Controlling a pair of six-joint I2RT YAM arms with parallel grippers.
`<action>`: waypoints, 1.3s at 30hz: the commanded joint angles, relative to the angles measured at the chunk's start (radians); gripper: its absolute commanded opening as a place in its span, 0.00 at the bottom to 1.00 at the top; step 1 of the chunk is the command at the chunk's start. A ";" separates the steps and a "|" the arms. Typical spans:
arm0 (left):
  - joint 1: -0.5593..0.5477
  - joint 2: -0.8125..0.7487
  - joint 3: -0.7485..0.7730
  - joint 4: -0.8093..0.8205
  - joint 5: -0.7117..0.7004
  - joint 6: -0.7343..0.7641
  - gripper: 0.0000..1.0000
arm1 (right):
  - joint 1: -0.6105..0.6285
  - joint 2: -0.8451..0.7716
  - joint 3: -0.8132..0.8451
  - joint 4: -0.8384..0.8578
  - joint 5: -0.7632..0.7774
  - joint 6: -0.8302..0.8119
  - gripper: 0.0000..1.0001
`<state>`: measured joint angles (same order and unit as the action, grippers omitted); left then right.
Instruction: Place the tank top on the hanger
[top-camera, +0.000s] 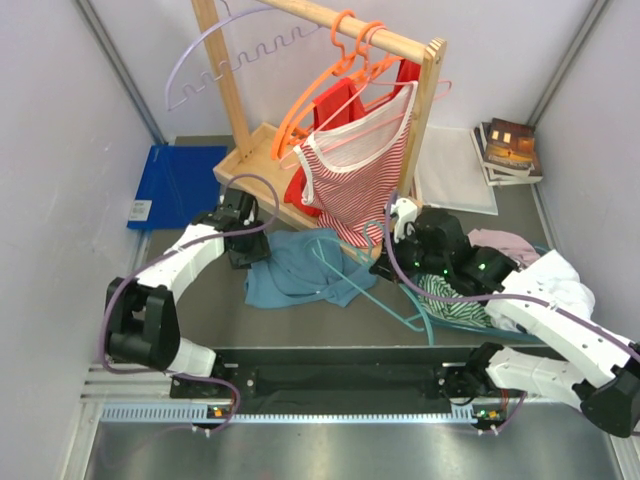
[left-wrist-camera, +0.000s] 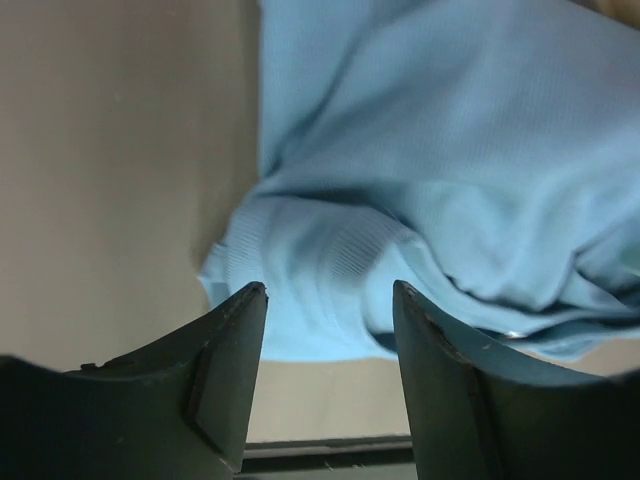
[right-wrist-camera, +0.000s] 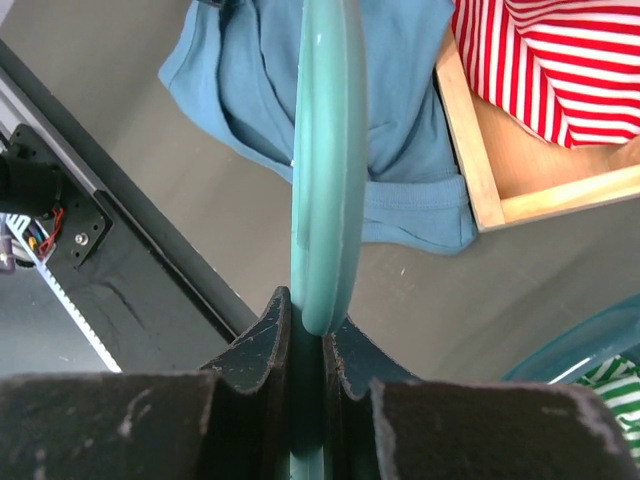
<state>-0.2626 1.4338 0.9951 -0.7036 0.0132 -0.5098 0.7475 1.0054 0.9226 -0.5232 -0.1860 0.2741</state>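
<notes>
The teal-blue tank top (top-camera: 298, 268) lies crumpled on the table in front of the wooden rack. My left gripper (top-camera: 246, 252) is at its left edge. In the left wrist view its jaws (left-wrist-camera: 328, 300) stand apart, with the tank top's (left-wrist-camera: 430, 170) folded hem lying between and just past the tips. My right gripper (top-camera: 386, 262) is shut on the thin teal hanger (top-camera: 410, 315), which reaches over the tank top's right side. In the right wrist view the hanger (right-wrist-camera: 325, 150) runs straight up from the shut gripper (right-wrist-camera: 310, 322) across the tank top (right-wrist-camera: 235, 80).
A wooden rack (top-camera: 240, 110) carries orange hangers (top-camera: 340, 70), a lilac hanger (top-camera: 220, 60) and a red-and-white striped top (top-camera: 360, 170). Its base (right-wrist-camera: 480, 170) is close to the tank top. A blue board (top-camera: 175, 185), books (top-camera: 510, 150) and a basket of clothes (top-camera: 470, 300) surround the area.
</notes>
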 joint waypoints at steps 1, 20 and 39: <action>0.000 0.023 0.007 0.055 -0.073 0.043 0.57 | -0.013 -0.007 -0.004 0.078 -0.032 0.017 0.00; -0.004 0.059 -0.053 0.156 -0.004 0.024 0.00 | -0.010 -0.033 0.019 0.017 -0.139 -0.039 0.00; -0.009 -0.200 0.048 -0.034 0.047 -0.111 0.00 | 0.032 0.057 0.102 0.089 -0.196 -0.191 0.00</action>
<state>-0.2684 1.2663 0.9749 -0.6899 0.0326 -0.6056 0.7658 1.0317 0.9672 -0.5312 -0.3710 0.1318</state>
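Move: The blue tank top lies crumpled on the table under the left hand, its middle about 9 cm to the right, 1 cm ahead and 4 cm down. The rack's near corner is some 23 cm right of that hand and level with it, while the teal hanger's middle hovers about 21 cm right and 5 cm back. From the right hand, which holds the hanger, the tank top's middle lies roughly 15 cm left, 7 cm ahead and 15 cm below. A folded edge of the tank top is pinched by the left fingertips, which sink about 3 cm with a slight reach forward, close fully, then lift some 7 cm nearly straight up. The right hand keeps its grip on the hanger, draws back about 3 cm, then edges left and slightly up, turning about 15 degrees counter-clockwise so the hanger's free end swings towards the pinched edge. ##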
